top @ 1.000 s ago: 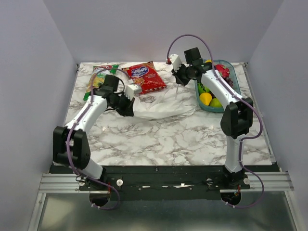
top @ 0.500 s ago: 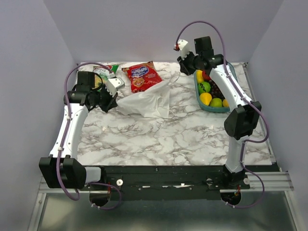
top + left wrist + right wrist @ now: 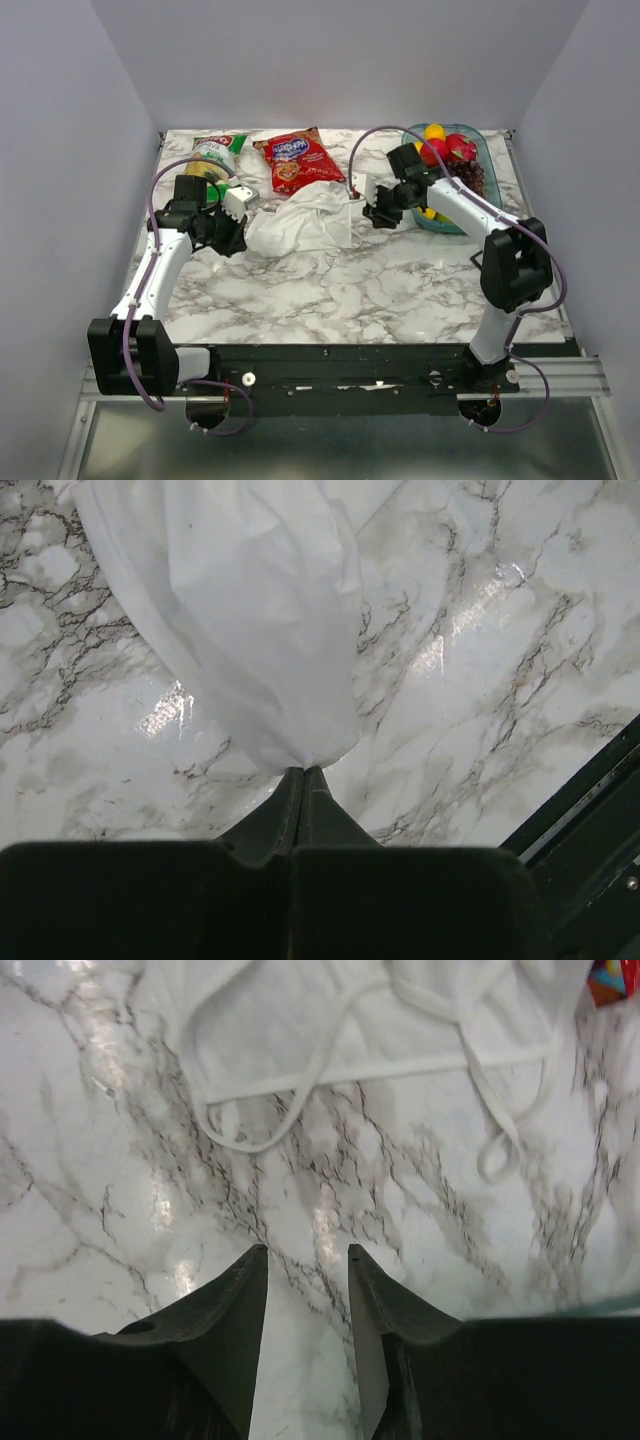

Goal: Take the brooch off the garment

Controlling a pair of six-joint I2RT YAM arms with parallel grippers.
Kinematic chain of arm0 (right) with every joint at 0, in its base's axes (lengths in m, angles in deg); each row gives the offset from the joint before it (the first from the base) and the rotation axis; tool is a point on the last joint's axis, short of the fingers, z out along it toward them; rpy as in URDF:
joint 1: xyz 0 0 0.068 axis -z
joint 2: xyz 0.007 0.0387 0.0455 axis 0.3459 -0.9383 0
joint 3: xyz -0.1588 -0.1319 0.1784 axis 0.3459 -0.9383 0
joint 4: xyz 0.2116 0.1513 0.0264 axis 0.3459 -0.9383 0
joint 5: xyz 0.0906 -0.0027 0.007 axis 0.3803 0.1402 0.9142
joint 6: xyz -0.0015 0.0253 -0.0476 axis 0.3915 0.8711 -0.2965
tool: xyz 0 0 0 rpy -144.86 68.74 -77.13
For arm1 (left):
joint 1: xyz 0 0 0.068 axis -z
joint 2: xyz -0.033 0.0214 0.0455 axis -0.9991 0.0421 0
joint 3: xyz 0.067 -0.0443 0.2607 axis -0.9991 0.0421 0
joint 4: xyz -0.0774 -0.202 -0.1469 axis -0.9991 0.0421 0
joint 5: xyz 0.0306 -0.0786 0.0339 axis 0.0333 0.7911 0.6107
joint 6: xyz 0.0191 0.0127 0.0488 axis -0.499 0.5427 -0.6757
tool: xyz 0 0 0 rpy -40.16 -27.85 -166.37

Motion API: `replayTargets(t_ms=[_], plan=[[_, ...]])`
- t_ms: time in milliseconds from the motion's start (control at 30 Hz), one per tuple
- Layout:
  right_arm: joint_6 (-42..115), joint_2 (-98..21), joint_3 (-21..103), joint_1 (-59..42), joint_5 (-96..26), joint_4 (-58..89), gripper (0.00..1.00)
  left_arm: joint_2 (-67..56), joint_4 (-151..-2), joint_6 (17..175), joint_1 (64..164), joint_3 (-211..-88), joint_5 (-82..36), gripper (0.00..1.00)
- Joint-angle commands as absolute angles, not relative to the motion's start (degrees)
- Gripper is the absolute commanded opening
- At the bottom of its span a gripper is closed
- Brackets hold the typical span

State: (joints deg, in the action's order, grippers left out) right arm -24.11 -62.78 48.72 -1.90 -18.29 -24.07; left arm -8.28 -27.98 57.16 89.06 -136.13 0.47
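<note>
A white garment (image 3: 300,220) lies crumpled on the marble table, behind the middle. My left gripper (image 3: 243,232) is at its left end and is shut on a pinch of the fabric. In the left wrist view the cloth (image 3: 250,610) hangs in a bunch from the closed gripper (image 3: 303,772). My right gripper (image 3: 370,218) is open and empty, low over bare marble just off the garment's right edge. In the right wrist view the garment's hem and straps (image 3: 350,1030) lie beyond that gripper (image 3: 307,1250). The brooch shows in no view.
A red snack bag (image 3: 298,160) and a green packet (image 3: 215,152) lie behind the garment. A teal bowl (image 3: 478,142) of fruit stands at the back right, close behind my right arm. The table's dark front edge (image 3: 600,800) shows in the left wrist view.
My left gripper pulled the garment's end leftward, then eased back right. My right gripper rose up and back, then came down to the garment's right edge. The garment is more bunched.
</note>
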Motion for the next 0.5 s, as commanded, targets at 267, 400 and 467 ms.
replayTargets(t_ms=[267, 400, 467], plan=[[-48.16, -67.08, 43.99, -12.9, -16.53, -20.23, 0.45, -8.55, -31.41, 61.61, 88.64, -135.27, -1.37, 0.0], [-48.6, -69.81, 46.35, -13.16, -18.03, -20.23, 0.45, -8.63, -31.41, 61.44, 88.64, -135.88, -1.98, 0.0], [-49.39, -70.94, 47.06, -13.25, -18.21, -21.89, 0.45, -8.72, -31.41, 61.44, 88.64, -136.06, -2.25, 0.0]])
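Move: The right hand goes for the strap loop at the garment's near right corner, about 4 cm back, 7 cm to its left and 9 cm below. The far strap loop lies some 4 cm ahead and 4 cm left of that hand; the garment's body is level with it, about 18 cm left. The fruit basket is roughly 11 cm ahead and 20 cm right. From the left hand, the near loop is about 29 cm right, 2 cm ahead and 13 cm lower. Leftward, back and down together, the right hand swings about 7 cm left and 5 cm back towards the near corner loop, sinking mostly in the later part, some 5 cm in all. Its wrist turns about 30 degrees counter-clockwise while the fingers stay half open. The left hand keeps its shut pinch on the garment's other end, almost still. ##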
